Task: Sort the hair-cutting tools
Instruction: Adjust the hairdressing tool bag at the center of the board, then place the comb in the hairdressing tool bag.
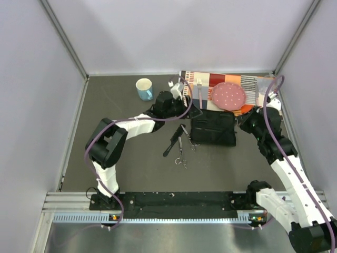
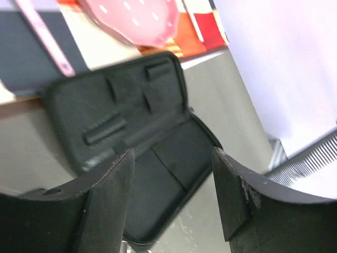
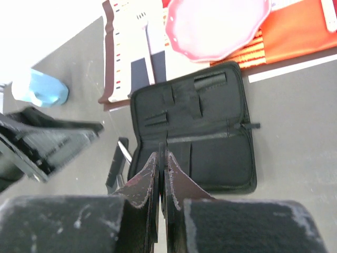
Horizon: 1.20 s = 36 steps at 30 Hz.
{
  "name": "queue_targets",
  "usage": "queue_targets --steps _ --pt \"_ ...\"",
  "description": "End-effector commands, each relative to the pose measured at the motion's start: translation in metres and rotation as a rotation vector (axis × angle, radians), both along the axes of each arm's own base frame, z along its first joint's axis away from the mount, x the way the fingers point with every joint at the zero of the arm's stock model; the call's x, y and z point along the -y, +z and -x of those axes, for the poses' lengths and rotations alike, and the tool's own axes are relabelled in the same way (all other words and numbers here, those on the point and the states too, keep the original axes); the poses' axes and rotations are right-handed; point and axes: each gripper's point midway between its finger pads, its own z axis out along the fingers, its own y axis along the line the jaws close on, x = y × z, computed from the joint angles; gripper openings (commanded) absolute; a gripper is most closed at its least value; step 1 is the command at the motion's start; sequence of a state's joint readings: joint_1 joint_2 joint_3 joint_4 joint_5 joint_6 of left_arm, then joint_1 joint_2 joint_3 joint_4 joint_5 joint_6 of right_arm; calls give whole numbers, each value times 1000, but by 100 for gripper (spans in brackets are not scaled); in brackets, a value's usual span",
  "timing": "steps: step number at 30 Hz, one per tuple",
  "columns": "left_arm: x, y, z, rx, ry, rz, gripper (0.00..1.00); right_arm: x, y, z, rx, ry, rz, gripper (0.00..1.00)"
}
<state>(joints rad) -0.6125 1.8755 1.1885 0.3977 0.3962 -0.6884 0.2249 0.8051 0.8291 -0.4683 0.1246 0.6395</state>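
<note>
An open black zip case [image 1: 213, 129] lies mid-table. My left gripper [image 1: 194, 112] hovers at its upper left corner, open and empty [image 2: 172, 158], with the case lining [image 2: 137, 142] below the jaws. My right gripper [image 1: 246, 125] is at the case's right side, shut [image 3: 162, 154] on a thin flat black comb [image 3: 161, 145] seen edge-on. The comb's teeth [image 2: 308, 159] show at the right of the left wrist view. Left of the case lie a slim black handled comb [image 1: 171, 143] and two silver scissors [image 1: 188, 138] [image 1: 181, 161].
A striped placemat [image 1: 247, 84] at the back carries a pink dotted plate [image 1: 228, 96] and a pink-handled fork [image 1: 200, 92]. A blue mug [image 1: 144, 88] stands at the back left. White walls close in the table on three sides.
</note>
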Motion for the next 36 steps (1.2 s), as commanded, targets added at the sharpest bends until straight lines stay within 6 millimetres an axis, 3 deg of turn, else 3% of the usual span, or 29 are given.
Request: queue_targets --steps 1,4,7,18,25,32,36 --pt "34 -25 52 -118 -173 44 61 3 9 -21 102 -37 -11 0" --pt "39 -55 64 -200 -169 18 57 12 -7 -27 83 -70 9 0" --pt "31 -81 74 -285 -137 -10 52 26 -23 -31 71 -101 24 0" --pt "6 -133 104 -361 -98 -220 47 57 -81 -28 74 -169 -47 0" --pt "2 -139 108 -380 -99 -236 46 54 -99 -31 118 -169 -87 0" --pt "5 -137 110 -385 -116 -231 46 54 -127 -14 112 -177 -96 0" --pt "6 -139 110 -390 -120 -234 45 54 -130 -11 167 -183 -116 0"
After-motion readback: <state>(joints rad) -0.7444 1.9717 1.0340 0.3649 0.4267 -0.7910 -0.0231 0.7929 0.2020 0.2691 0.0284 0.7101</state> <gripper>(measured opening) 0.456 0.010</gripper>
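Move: The open hairdressing tool bag has its middle about 8 cm to the right of the empty left hand, some 6 cm back and 14 cm below. The nearer-to-bag scissors lie roughly 11 cm left of the bag's middle and 4 cm back; the handled comb some 18 cm left of the bag's middle and 6 cm back. From the right hand, holding the long comb, the bag is about 8 cm left, 3 cm ahead, 21 cm down. To the bag's near left corner the left hand comes down about 11 cm and back 9 cm, tipping its fingers further down and narrowing them to roughly half open, then stays there; contact can't be seen. The right hand keeps the long comb and sinks some 12 cm beside the bag's right edge, shifting 5 cm right and turning slightly clockwise. ##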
